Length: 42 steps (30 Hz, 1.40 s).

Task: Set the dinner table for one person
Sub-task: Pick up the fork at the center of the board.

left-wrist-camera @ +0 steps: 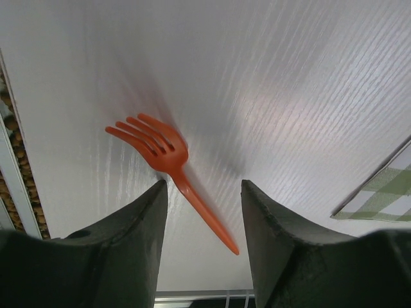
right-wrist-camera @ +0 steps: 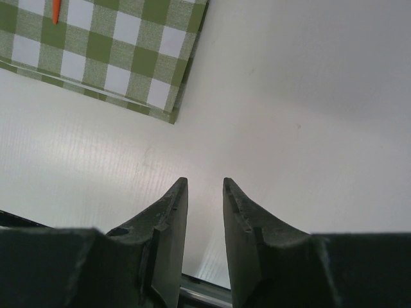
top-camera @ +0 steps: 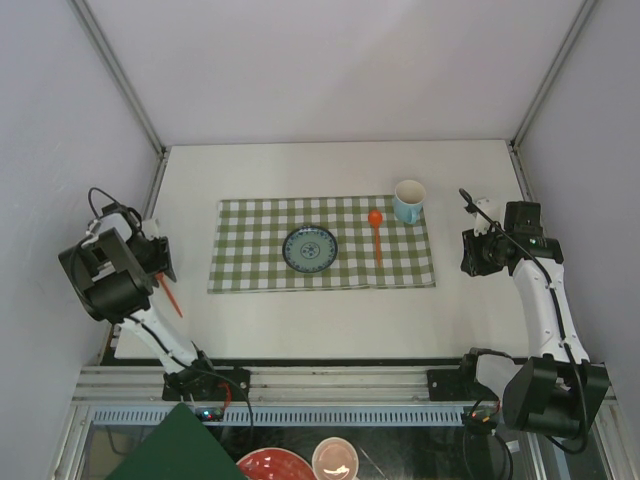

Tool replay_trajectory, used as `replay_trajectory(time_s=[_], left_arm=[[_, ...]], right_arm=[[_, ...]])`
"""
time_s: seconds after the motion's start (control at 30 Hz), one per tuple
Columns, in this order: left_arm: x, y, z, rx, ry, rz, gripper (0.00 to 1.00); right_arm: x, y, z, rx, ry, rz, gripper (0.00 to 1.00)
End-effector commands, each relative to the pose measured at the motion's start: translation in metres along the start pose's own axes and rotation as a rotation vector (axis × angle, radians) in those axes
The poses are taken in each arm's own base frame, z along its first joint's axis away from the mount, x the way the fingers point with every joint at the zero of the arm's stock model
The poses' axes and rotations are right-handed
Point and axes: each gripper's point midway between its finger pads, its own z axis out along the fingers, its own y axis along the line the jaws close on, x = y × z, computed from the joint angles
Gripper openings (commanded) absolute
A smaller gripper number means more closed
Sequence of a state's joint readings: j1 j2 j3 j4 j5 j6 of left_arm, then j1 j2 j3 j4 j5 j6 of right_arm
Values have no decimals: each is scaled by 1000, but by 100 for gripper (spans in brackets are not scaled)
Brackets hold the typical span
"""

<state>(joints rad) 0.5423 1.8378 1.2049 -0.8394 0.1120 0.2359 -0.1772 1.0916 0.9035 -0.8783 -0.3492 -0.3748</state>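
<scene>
The off-white dinner table (top-camera: 330, 320) carries a green-and-white checked cloth (top-camera: 322, 244). On the cloth lie a blue-patterned plate (top-camera: 310, 249) and an orange spoon (top-camera: 376, 235), and a pale blue cup (top-camera: 408, 201) stands at its far right corner. An orange fork (left-wrist-camera: 157, 146) lies on the bare table left of the cloth. My left gripper (left-wrist-camera: 204, 185) is low over it, open, with the fork's handle between the fingers and touching neither. My right gripper (right-wrist-camera: 205, 183) hovers over bare table right of the cloth, its jaws a narrow gap apart with nothing between them.
Grey walls enclose the table on three sides. A metal rail (top-camera: 330, 380) runs along the near edge. Below it sit a red bowl (top-camera: 275, 466), a pink cup (top-camera: 335, 458) and a dark green board (top-camera: 170, 445). The cloth's corner (left-wrist-camera: 385, 192) shows at the right of the left wrist view.
</scene>
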Motion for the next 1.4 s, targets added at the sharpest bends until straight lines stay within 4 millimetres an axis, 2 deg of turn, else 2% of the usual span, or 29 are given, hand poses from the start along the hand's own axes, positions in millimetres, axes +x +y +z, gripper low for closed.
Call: replay_trajectory(time_s=[0.0, 0.17, 0.43, 0.7, 1.07, 1.2, 1.37], left_arm=[[-27, 3, -7, 10, -67, -12, 53], [-31, 0, -9, 28, -68, -14, 47], [-32, -2, -8, 42, -66, -11, 45], [-36, -7, -7, 72, -62, -1, 35], [-40, -17, -5, 78, -50, 23, 28], [-41, -16, -4, 55, -40, 29, 26], [-44, -6, 2, -34, -40, 36, 23]], right_arm=[[-12, -1, -3, 2, -42, -3, 28], [-12, -1, -4, 2, -42, -2, 28], [-11, 0, -4, -3, -42, -3, 28], [-11, 0, -5, -6, -45, -1, 28], [-12, -1, -6, -6, -51, 1, 28], [-11, -1, -7, -8, -51, 6, 28], [-11, -1, -7, -9, -54, 6, 28]])
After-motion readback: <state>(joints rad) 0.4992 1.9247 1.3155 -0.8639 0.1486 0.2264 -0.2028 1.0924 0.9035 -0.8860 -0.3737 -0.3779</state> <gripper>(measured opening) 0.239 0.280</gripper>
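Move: The fork lies almost under the open left fingers. Its middle is about 3 cm behind the hand point, 1 cm to the right and 1 cm below, with the tines pointing ahead and left. At about that height, the tablecloth's near left corner is some 14 cm right and 3 cm back. From the right hand, the fork is roughly 98 cm left, 2 cm back and 12 cm lower. Bring the left gripper about 3 cm forward, staying low over the board with the fingers pointing down, and drift slightly right towards the end. Meanwhile close the fingers from about half open to a quarter, so the left fingertip pushes the fork's neck to the right and the two tips straddle it. ##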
